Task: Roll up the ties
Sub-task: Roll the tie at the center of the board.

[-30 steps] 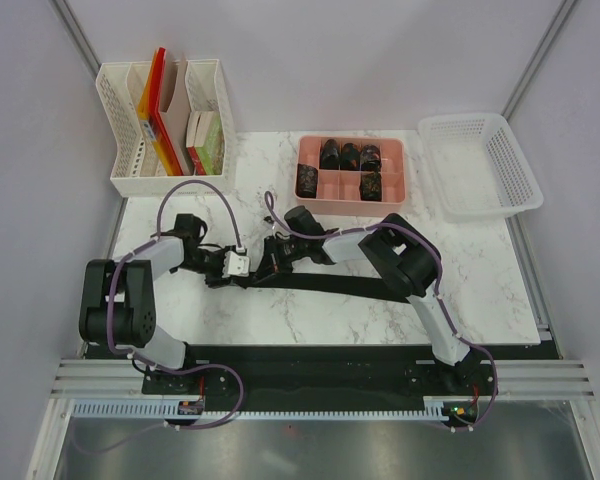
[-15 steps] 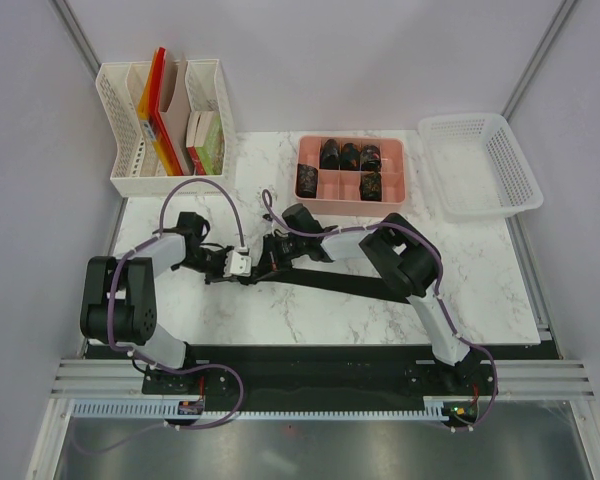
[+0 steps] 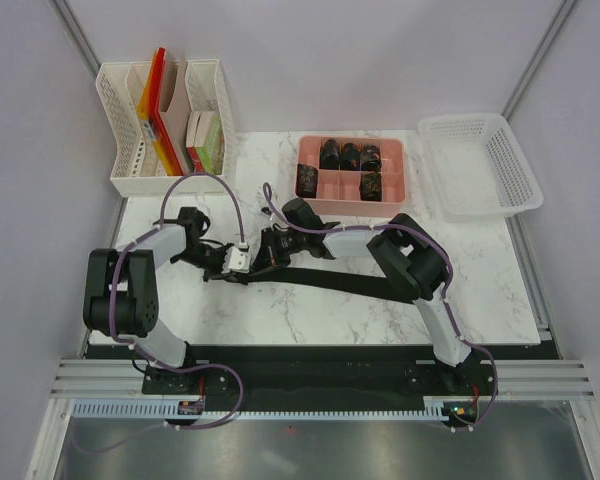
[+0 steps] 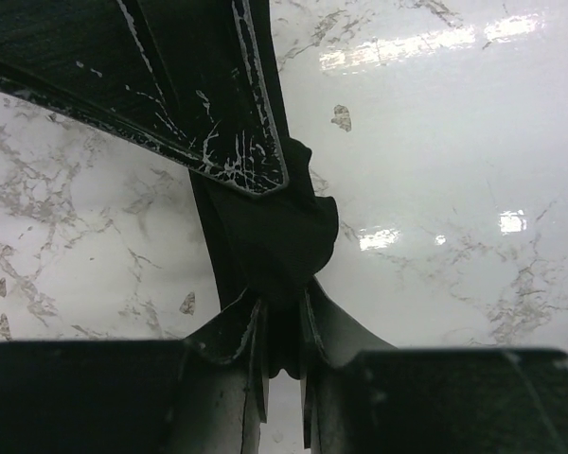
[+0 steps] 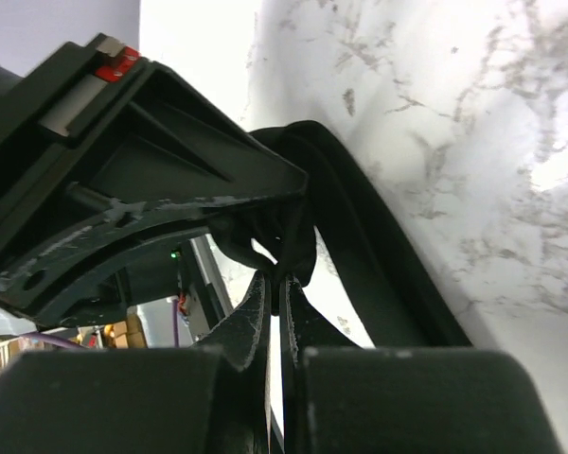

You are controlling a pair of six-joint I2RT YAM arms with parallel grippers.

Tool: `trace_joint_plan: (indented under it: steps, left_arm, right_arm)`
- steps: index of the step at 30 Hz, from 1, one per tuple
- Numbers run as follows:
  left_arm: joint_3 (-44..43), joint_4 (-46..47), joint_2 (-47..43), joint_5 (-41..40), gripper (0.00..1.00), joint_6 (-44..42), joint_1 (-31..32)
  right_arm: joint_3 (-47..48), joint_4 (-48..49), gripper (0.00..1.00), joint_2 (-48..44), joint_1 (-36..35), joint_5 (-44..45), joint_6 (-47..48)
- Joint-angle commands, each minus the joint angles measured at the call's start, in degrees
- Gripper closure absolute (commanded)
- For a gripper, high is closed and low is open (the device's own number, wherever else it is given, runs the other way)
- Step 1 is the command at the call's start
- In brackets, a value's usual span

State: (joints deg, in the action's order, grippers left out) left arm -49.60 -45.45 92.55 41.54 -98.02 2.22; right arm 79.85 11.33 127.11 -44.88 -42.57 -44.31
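One tie lies as a long blackish strip across the marble table, its narrow end gathered at the left. There both grippers meet. My left gripper is shut on that bunched end, and the left wrist view shows the fabric pinched between the left gripper's fingers. From the right, my right gripper comes in tip to tip. In the right wrist view the right gripper pinches a fold of the tie. Several rolled ties sit in the pink tray.
A white file organizer with folders stands at the back left. A white mesh basket sits at the back right beside the pink tray. The left arm's cable loops above the grippers.
My left gripper has closed on the tie's end. The right gripper has shifted slightly toward the back of the table.
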Motion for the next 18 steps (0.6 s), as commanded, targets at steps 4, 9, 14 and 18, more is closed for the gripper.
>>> trace_joint_plan:
  steps: [4,9,14,18]
  left_arm:
    - [-1.72,-4.64,0.35,-1.37,0.8,-3.23,-0.37]
    - [-2.51,-4.82,0.7,-1.11,0.68,-2.8,-0.81]
    - [-3.92,-4.82,0.61,0.12,0.47,-0.33,-3.7]
    - [-4.19,-4.65,1.14,0.12,0.37,-0.24,-5.47]
  right_arm:
    - [2.06,-3.95,0.99,2.35,1.29,4.68,4.76]
    - [3.2,-8.16,1.0,4.11,1.64,6.88,7.31]
    - [3.73,-10.72,1.0,6.04,1.64,8.37,8.02]
    - [3.73,-11.24,1.0,6.57,1.64,8.47,8.1]
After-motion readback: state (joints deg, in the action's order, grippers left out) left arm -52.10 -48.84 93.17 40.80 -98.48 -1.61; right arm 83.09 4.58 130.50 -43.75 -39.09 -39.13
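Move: The folded end of the tie is already between the left fingers, its middle about 3 cm to their right and a centimetre lower. From the right hand, which pinches the tie's inner fold, it lies about 2 cm left and 4 cm below. The tie's flat run has its middle some 19 cm right of the right hand, about 2 cm back and 5 cm below. The pink box is roughly 22 cm ahead and 22 cm right of that hand. Keep the right fingers shut on the tie's inner fold and lower them about 3.5 cm towards the board, easing forward and slightly right as the fingertips dip a few degrees. Hold the left gripper nearly still at the folded end, then spread its fingers to over half open and back it off about 2 cm left, letting the end go. ##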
